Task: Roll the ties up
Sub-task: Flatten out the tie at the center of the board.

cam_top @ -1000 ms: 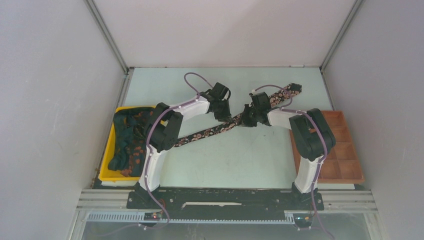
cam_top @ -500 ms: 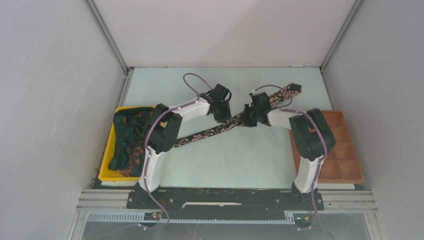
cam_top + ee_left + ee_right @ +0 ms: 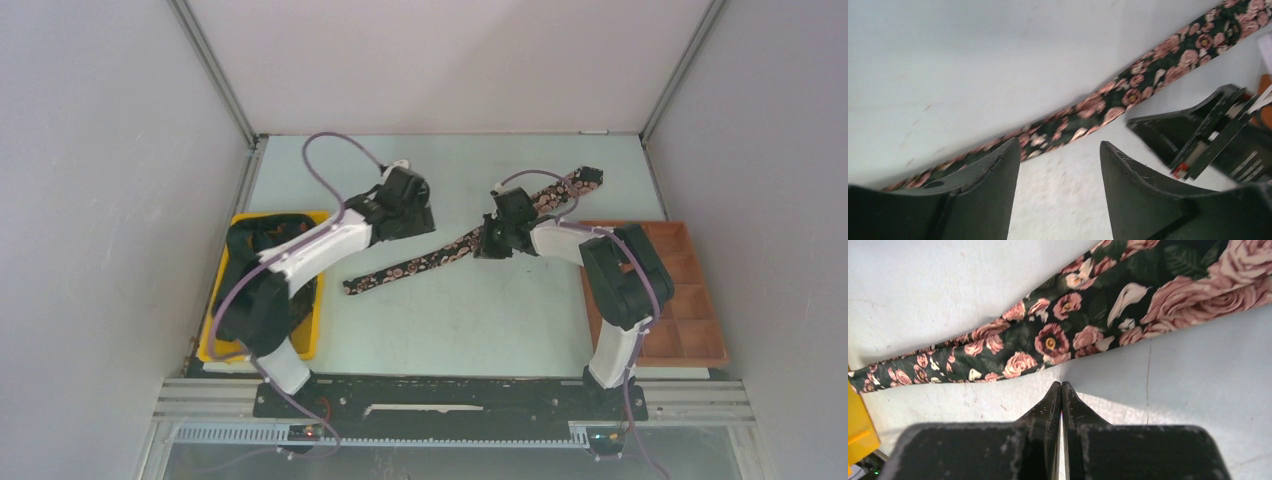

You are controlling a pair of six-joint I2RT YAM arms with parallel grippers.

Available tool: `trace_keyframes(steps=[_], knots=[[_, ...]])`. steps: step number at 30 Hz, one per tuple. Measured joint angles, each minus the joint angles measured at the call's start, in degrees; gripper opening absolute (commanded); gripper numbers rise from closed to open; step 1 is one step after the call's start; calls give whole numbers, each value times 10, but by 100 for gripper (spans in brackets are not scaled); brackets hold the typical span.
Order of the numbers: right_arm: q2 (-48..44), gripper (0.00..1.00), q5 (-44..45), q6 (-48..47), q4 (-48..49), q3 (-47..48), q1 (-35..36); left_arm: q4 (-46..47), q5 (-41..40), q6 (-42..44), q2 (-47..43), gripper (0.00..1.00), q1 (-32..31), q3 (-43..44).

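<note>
One tie (image 3: 450, 250), black with pink roses, lies flat and diagonal across the table, its wide end (image 3: 585, 180) at the back right. The same tie (image 3: 1128, 95) runs beyond the open fingers of my left gripper (image 3: 1058, 145). That left gripper (image 3: 418, 218) hovers left of the tie's middle, apart from it and holding nothing. My right gripper (image 3: 488, 244) is shut and empty. In the right wrist view its tips (image 3: 1061, 384) stand just beside the near edge of the tie (image 3: 1073, 335). More ties (image 3: 250, 265) lie bunched in a bin.
The yellow bin (image 3: 215, 350) sits at the left table edge, partly under my left arm. A brown compartment tray (image 3: 700, 300) stands at the right edge. The right gripper's body (image 3: 1208, 130) shows in the left wrist view, close to my left fingers.
My left gripper opened, let go of the tie and drew back to the left, its arm swinging over the bin. The tie's narrow end now lies uncovered. The right gripper barely moved.
</note>
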Motion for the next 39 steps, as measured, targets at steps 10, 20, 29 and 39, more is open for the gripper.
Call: trace_keyframes(steps=[10, 20, 29, 39], knots=[[-43, 2, -4, -13, 8, -3, 49, -8, -109, -11, -303, 67, 10, -272], [9, 0, -16, -8, 15, 35, 16, -21, -165, -46, -506, 67, 39, -412], [43, 0, -35, 1, 16, 43, -22, -24, -174, -68, -537, 66, 44, -450], [50, 0, -61, 3, 25, 44, -42, -1, -174, -112, -557, 61, 45, -495]])
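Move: The tie's narrow left end lies about 10 cm back and 14 cm to the left of the left hand, roughly 11 cm below; the yellow bin's middle stands at the same depth, some 31 cm left of that hand. Just ahead of the right fingertips, about 3 cm forward and level left to right, runs the tie's middle part. Its wide far end is around 19 cm ahead and 21 cm right of that hand. The tie's middle gets the shut right fingertips again: they lift some 3 cm while swinging back and left, then come down forward and right, ending on the near edge and pushing forward along the board. Meanwhile the open left hand sweeps left and back about 22 cm towards the tie's left end, turning roughly 25 degrees counter-clockwise, its fingers tipping up a little, then slows and sinks slightly without reaching the cloth. ##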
